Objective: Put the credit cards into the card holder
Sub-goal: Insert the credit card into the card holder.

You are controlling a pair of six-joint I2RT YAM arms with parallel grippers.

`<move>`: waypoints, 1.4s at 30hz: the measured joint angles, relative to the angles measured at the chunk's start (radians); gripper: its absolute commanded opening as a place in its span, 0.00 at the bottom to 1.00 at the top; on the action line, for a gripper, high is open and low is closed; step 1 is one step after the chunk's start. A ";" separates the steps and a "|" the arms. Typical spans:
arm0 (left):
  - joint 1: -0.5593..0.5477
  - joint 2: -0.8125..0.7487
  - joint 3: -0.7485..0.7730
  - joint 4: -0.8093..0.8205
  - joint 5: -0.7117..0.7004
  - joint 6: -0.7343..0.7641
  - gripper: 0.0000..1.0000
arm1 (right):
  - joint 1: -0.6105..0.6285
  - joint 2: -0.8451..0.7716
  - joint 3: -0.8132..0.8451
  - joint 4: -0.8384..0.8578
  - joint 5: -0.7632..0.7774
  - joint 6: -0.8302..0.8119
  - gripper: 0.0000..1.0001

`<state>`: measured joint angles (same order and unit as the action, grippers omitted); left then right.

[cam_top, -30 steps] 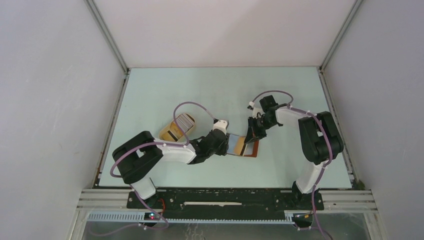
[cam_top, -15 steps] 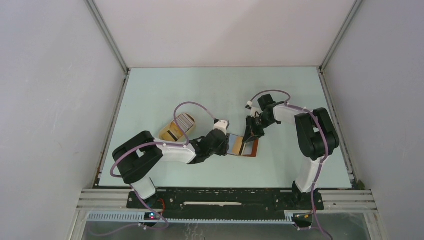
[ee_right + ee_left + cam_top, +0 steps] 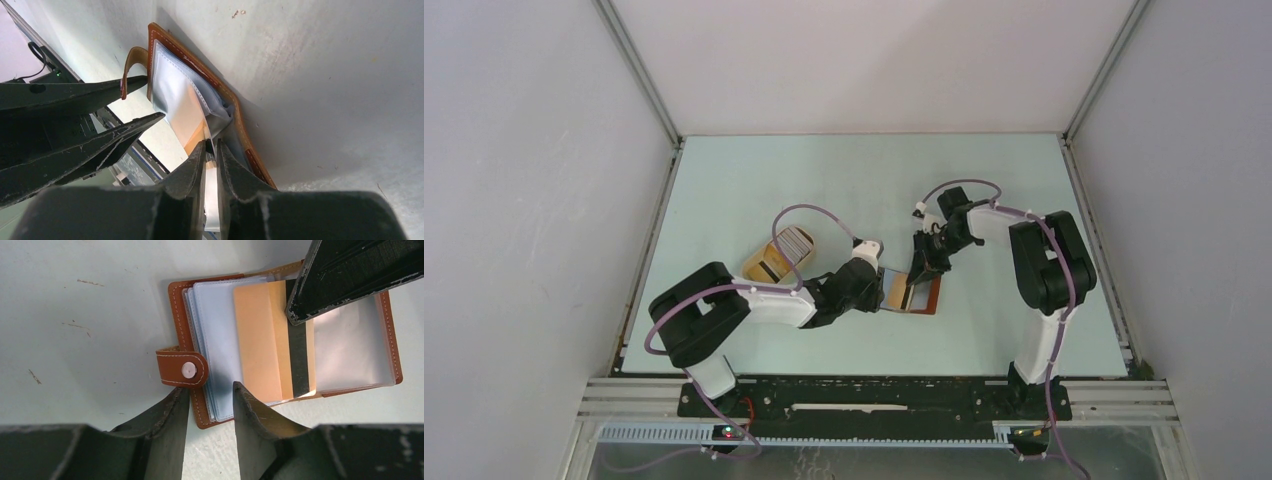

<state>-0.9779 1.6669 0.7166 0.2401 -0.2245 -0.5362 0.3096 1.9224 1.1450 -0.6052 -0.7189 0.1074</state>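
The card holder (image 3: 916, 293) lies open on the table, reddish-brown with a snap strap tab (image 3: 181, 368) and bluish pockets (image 3: 215, 330). An orange credit card (image 3: 260, 340) with a dark stripe sits partly inside a clear pocket. My left gripper (image 3: 209, 389) is part open and straddles the holder's left flap corner, one tip beside the strap and the other on the pockets. My right gripper (image 3: 211, 145) stands over the card's outer end, a narrow slit open, with the card's edge (image 3: 197, 136) between its tips. More credit cards (image 3: 794, 240) stand in a row at the left.
A tan oval tray (image 3: 762, 266) holds the row of cards, left of the holder and behind my left arm (image 3: 754, 305). My right arm (image 3: 1049, 265) reaches in from the right. White walls and metal rails (image 3: 644, 250) bound the pale table.
My right gripper's jaws have eased apart slightly at the card, and the right arm has swung a little left. The left arm and holder have stayed put.
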 measured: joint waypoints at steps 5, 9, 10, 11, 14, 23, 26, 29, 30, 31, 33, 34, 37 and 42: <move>0.000 0.000 0.000 0.001 0.000 -0.006 0.42 | 0.000 0.017 0.019 -0.014 -0.006 -0.012 0.23; 0.000 0.000 0.000 0.003 0.005 -0.007 0.42 | 0.002 0.027 0.037 -0.028 -0.009 -0.029 0.26; 0.000 0.000 0.000 0.003 0.008 -0.007 0.42 | 0.003 0.029 0.042 -0.031 -0.008 -0.032 0.27; 0.000 0.000 0.000 0.004 0.011 -0.008 0.42 | 0.005 0.031 0.046 -0.032 -0.008 -0.038 0.27; 0.000 -0.001 0.000 0.005 0.021 -0.013 0.43 | 0.009 0.039 0.060 -0.039 -0.008 -0.047 0.30; 0.000 -0.021 -0.001 0.003 0.045 -0.025 0.44 | 0.013 0.062 0.093 -0.064 -0.009 -0.065 0.39; 0.000 -0.039 -0.001 0.004 0.047 -0.033 0.45 | 0.013 0.062 0.098 -0.071 -0.008 -0.073 0.44; 0.000 -0.067 -0.001 0.005 0.047 -0.040 0.46 | 0.014 0.062 0.104 -0.080 -0.008 -0.081 0.47; 0.000 -0.077 -0.001 0.006 0.046 -0.040 0.46 | 0.014 0.062 0.106 -0.083 -0.008 -0.086 0.48; 0.000 -0.085 -0.001 0.006 0.046 -0.041 0.46 | 0.015 0.062 0.106 -0.086 -0.006 -0.093 0.49; 0.000 -0.097 -0.001 0.006 0.046 -0.041 0.46 | 0.018 0.062 0.108 -0.090 -0.003 -0.103 0.50; 0.000 -0.102 -0.001 0.006 0.046 -0.041 0.46 | 0.019 0.062 0.109 -0.093 0.000 -0.109 0.50; 0.000 -0.113 -0.002 0.008 0.048 -0.041 0.46 | 0.024 0.062 0.114 -0.101 0.013 -0.123 0.52; 0.000 -0.140 -0.019 0.026 0.063 -0.041 0.47 | 0.039 0.056 0.121 -0.113 0.046 -0.142 0.54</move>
<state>-0.9779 1.5272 0.6975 0.2657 -0.1619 -0.5770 0.3485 1.9785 1.2663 -0.7177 -0.6731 -0.0341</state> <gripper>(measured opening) 0.462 0.529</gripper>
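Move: The orange, black-striped card lies half in its pocket. Its middle is about 2 cm left and 2 cm back of the right hand, roughly 1 cm below; the left hand has it some 5 cm right, 3 cm ahead and 2 cm down. The strap is about 1 cm left and 1 cm ahead of the left hand. The holder's clear page lies around 3 cm right and 2 cm back of the right hand. At the card's striped end the right fingers spread from nearly shut to about half open, staying low while the hand edges roughly 1 cm forward and turns slightly counter-clockwise. Meanwhile the left hand, fingers still half open, draws about 1 cm right, then rises some 5 cm off the holder's strap side, tilting its left side down about 10 degrees. ##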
